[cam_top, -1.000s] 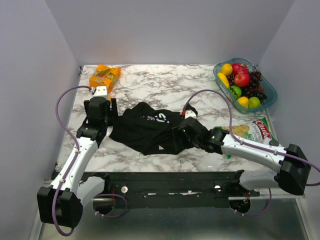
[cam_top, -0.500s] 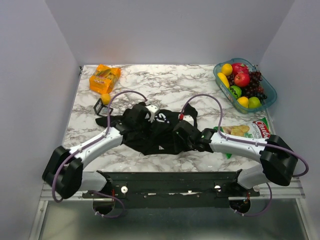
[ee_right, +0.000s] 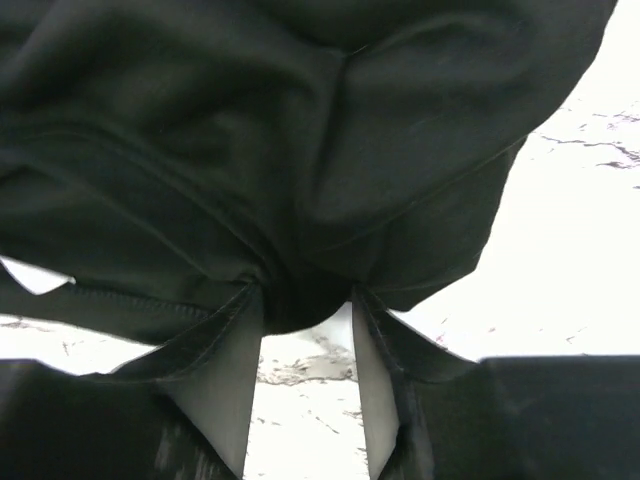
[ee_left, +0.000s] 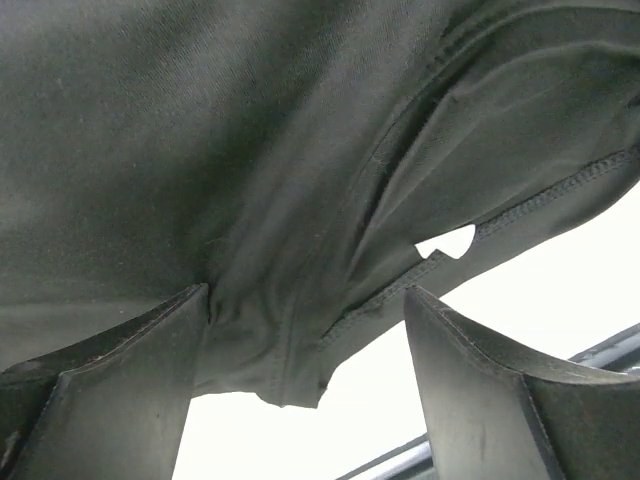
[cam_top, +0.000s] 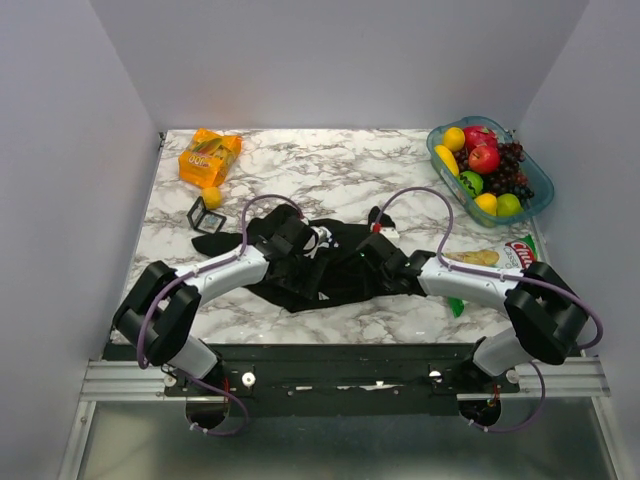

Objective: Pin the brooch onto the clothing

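The clothing [cam_top: 322, 282], a black T-shirt, lies crumpled on the middle of the marble table. My left gripper [cam_top: 312, 241] reaches onto its lower middle. In the left wrist view that gripper [ee_left: 307, 300] stands open around a hemmed edge of the clothing [ee_left: 250, 150]; the cloth lies under both fingertips. My right gripper [cam_top: 377, 250] sits on the shirt's right side. In the right wrist view it [ee_right: 307, 290] has closed in on a gathered fold of the clothing [ee_right: 300, 130], which fills the gap between its fingertips. The brooch is out of view.
A fruit bowl [cam_top: 533, 204] stands at the back right, with a chips bag [cam_top: 508, 262] in front of it. At the back left lie an orange snack packet [cam_top: 208, 155], a small orange ball [cam_top: 211, 198] and a black wire-frame cube [cam_top: 205, 214].
My left arm has swung from the table's left side over onto the shirt. The right gripper's fingers have come together onto a fold of fabric, and the shirt has bunched between the grippers.
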### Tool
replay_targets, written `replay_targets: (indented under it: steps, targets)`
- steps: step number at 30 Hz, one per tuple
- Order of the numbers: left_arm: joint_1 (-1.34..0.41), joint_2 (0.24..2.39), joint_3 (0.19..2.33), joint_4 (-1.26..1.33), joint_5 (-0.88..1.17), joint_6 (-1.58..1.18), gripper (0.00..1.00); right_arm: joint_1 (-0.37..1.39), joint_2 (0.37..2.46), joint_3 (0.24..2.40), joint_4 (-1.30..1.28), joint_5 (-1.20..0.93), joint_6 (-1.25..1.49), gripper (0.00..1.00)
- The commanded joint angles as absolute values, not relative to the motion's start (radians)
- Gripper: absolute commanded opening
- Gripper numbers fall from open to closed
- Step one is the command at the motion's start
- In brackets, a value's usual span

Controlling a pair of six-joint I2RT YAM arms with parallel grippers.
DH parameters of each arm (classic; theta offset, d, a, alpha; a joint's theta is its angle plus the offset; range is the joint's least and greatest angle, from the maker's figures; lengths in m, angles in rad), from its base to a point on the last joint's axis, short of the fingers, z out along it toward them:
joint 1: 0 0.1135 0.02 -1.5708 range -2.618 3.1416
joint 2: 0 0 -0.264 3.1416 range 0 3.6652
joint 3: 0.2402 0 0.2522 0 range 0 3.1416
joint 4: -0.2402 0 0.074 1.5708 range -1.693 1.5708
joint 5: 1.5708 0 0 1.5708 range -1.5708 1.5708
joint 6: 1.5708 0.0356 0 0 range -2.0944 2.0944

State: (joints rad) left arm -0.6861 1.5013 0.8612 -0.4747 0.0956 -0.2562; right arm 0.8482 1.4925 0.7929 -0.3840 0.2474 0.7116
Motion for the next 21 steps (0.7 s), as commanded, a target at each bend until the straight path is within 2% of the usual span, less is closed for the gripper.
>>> replay_targets:
  steps: [1,2,5,7,14,19,21]
  targets:
    - [-0.729,1.502,0.81,-0.474,0.181,-0.415,0.85,0.827,1.508,0.775,-0.354,0.236,0.695,0.38]
    - [-0.739,1.499,0.79,-0.466,0.184,-0.432,0.85,0.816,1.499,0.772,-0.354,0.241,0.692,0.27]
    - [-0.778,1.471,0.766,-0.446,0.169,-0.491,0.85,0.778,1.477,0.765,-0.357,0.239,0.67,0.08]
    - [-0.811,1.439,0.75,-0.427,0.158,-0.524,0.85,0.755,1.467,0.768,-0.359,0.238,0.637,0.01]
    - [-0.981,1.37,0.646,-0.252,0.143,-0.735,0.85,0.622,1.468,0.889,-0.371,0.23,0.506,0.01]
    - [-1.101,1.425,0.615,0.085,0.155,-0.905,0.86,0.569,1.581,1.083,-0.371,0.184,0.404,0.01]
    - [-1.133,1.489,0.675,0.173,0.155,-0.914,0.86,0.555,1.632,1.155,-0.374,0.173,0.367,0.01]
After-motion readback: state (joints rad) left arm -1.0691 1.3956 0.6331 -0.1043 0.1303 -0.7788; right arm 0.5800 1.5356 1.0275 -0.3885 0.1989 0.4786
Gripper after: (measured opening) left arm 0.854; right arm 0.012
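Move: The clothing lies bunched under both grippers. The edge for the right hand to grip sits about 1 cm ahead of and 1 cm below its fingertips, with the snack bag some 23 cm to this hand's right and 2 cm farther out. The left hand has the fabric to work 1 cm ahead, 2 cm left and 2 cm below. From the left hand, the table's near edge is about 12 cm straight back, and the loose sleeve 18 cm left and 9 cm ahead. Shut the right fingers on the clothing's near right edge while easing a little right, then carry the pinched fabric forward about 11 cm, rising some 6 cm late on. Meanwhile, with the left gripper kept open and bearing on the fabric, drag it back and to the right towards the table's near edge, about 11 cm back, tilting the fingers some 20 degrees farther right. ##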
